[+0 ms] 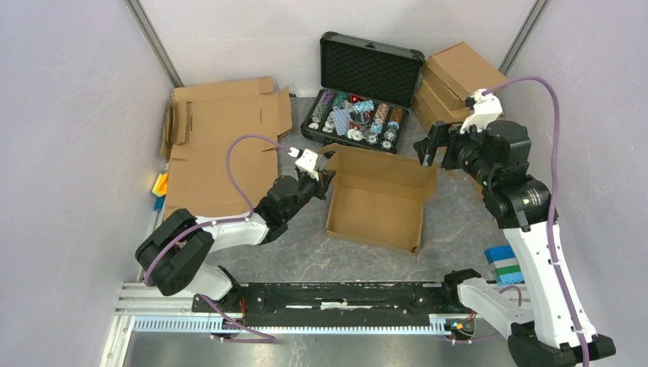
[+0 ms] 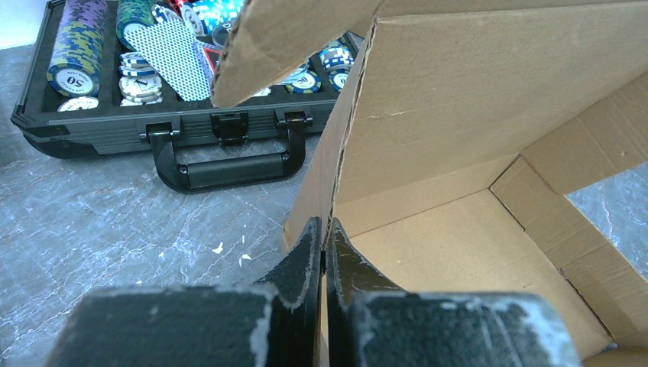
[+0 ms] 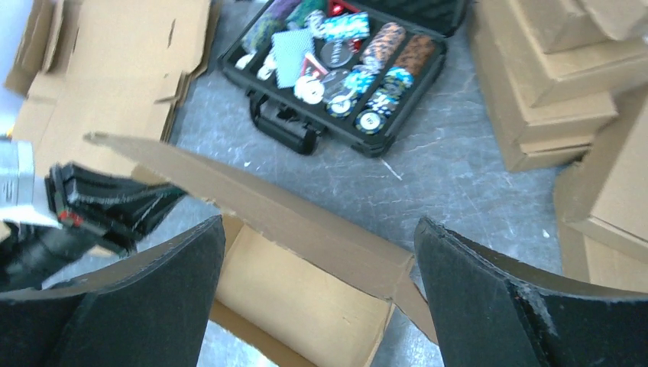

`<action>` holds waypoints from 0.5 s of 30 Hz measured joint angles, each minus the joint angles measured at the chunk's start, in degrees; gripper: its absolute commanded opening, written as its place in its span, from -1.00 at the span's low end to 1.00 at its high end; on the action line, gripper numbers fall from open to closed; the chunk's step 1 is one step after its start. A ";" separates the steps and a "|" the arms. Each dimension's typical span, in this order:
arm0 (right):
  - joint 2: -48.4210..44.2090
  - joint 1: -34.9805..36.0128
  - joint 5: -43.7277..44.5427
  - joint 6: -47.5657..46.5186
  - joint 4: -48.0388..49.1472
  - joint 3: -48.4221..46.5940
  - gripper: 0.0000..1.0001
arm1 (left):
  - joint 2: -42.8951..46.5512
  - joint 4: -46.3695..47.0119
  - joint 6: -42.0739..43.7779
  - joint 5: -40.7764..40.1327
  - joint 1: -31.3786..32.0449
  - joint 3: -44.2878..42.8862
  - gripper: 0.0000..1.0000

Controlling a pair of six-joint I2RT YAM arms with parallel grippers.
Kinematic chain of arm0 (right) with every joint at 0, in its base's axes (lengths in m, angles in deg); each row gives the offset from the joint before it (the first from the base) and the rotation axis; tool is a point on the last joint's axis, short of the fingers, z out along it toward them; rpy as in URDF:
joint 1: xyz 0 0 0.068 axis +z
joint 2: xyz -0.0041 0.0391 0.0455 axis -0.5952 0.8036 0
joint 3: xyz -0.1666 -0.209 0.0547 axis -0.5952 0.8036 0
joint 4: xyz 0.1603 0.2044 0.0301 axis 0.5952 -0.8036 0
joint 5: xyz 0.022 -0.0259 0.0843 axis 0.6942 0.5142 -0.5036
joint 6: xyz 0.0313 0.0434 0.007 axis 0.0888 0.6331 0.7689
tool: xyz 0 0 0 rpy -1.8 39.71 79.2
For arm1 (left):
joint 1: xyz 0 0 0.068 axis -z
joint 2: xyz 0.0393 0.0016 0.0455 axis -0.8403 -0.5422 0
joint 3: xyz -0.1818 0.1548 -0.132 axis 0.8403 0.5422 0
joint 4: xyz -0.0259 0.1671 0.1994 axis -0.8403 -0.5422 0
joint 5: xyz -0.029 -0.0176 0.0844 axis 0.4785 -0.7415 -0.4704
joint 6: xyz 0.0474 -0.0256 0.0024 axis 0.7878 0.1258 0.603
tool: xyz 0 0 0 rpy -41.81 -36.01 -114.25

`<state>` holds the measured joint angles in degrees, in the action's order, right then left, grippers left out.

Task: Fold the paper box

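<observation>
The paper box point(image 1: 378, 205) is a brown cardboard mailer standing in the middle of the table as an open tray with its walls raised. My left gripper point(image 1: 328, 179) is shut on the box's left wall. In the left wrist view that wall's edge is pinched between the two black fingertips of the left gripper point(image 2: 325, 231), with the box's inside point(image 2: 466, 252) to the right. My right gripper point(image 1: 426, 151) hovers above the box's far right corner, open, with nothing in it. From the right wrist, the right gripper point(image 3: 317, 233) has its fingers spread wide over the far wall point(image 3: 306, 218).
An open black case of poker chips point(image 1: 359, 115) lies just behind the box. Flat cardboard sheets point(image 1: 221, 145) cover the left of the table. Folded brown boxes point(image 1: 456, 80) are stacked at the back right. Blue and green blocks point(image 1: 503, 264) sit near the right arm's base.
</observation>
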<state>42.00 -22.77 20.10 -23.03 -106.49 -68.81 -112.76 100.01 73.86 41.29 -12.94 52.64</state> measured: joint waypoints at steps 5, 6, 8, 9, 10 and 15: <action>-0.26 -0.72 10.27 9.38 -0.90 -0.63 0.96 | 0.00 -0.11 0.00 0.00 0.00 -0.04 -0.95; 0.35 -1.03 11.96 11.93 -1.84 -0.70 0.96 | 0.00 -0.17 0.00 0.00 0.00 -0.11 -0.95; 2.47 -1.64 14.38 16.68 -4.48 -1.46 0.96 | 0.00 -0.33 0.00 0.00 0.00 -0.20 -0.95; 3.32 -1.88 15.02 18.12 -5.51 -1.81 0.96 | 0.00 -0.33 0.00 0.02 0.00 -0.20 -0.96; 5.05 -2.34 15.43 20.44 -6.64 -2.10 0.96 | 0.00 -0.35 0.00 0.02 0.00 -0.20 -0.96; 8.00 -5.14 12.37 27.54 -7.93 2.58 0.95 | 0.07 -0.42 0.00 0.07 0.00 -0.20 -0.96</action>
<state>50.00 -27.91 32.47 4.51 -114.42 -66.23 -112.69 99.60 73.86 41.36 -12.94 52.45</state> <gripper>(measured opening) 0.979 0.043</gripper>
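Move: The right flap of the paper box's raised back wall lies about 19 cm below the right hand, roughly 6 cm to its right and 2 cm ahead. From this hand the box's tray is 8 cm left, 3 cm back and 32 cm down; the chip case is some 22 cm ahead, 15 cm left. For the left hand, at the wall's left edge, the flap is about 29 cm right and 1 cm back, about level in height. The open right hand sinks about 8 cm and goes right towards the flap, turning clockwise and tipping down. ##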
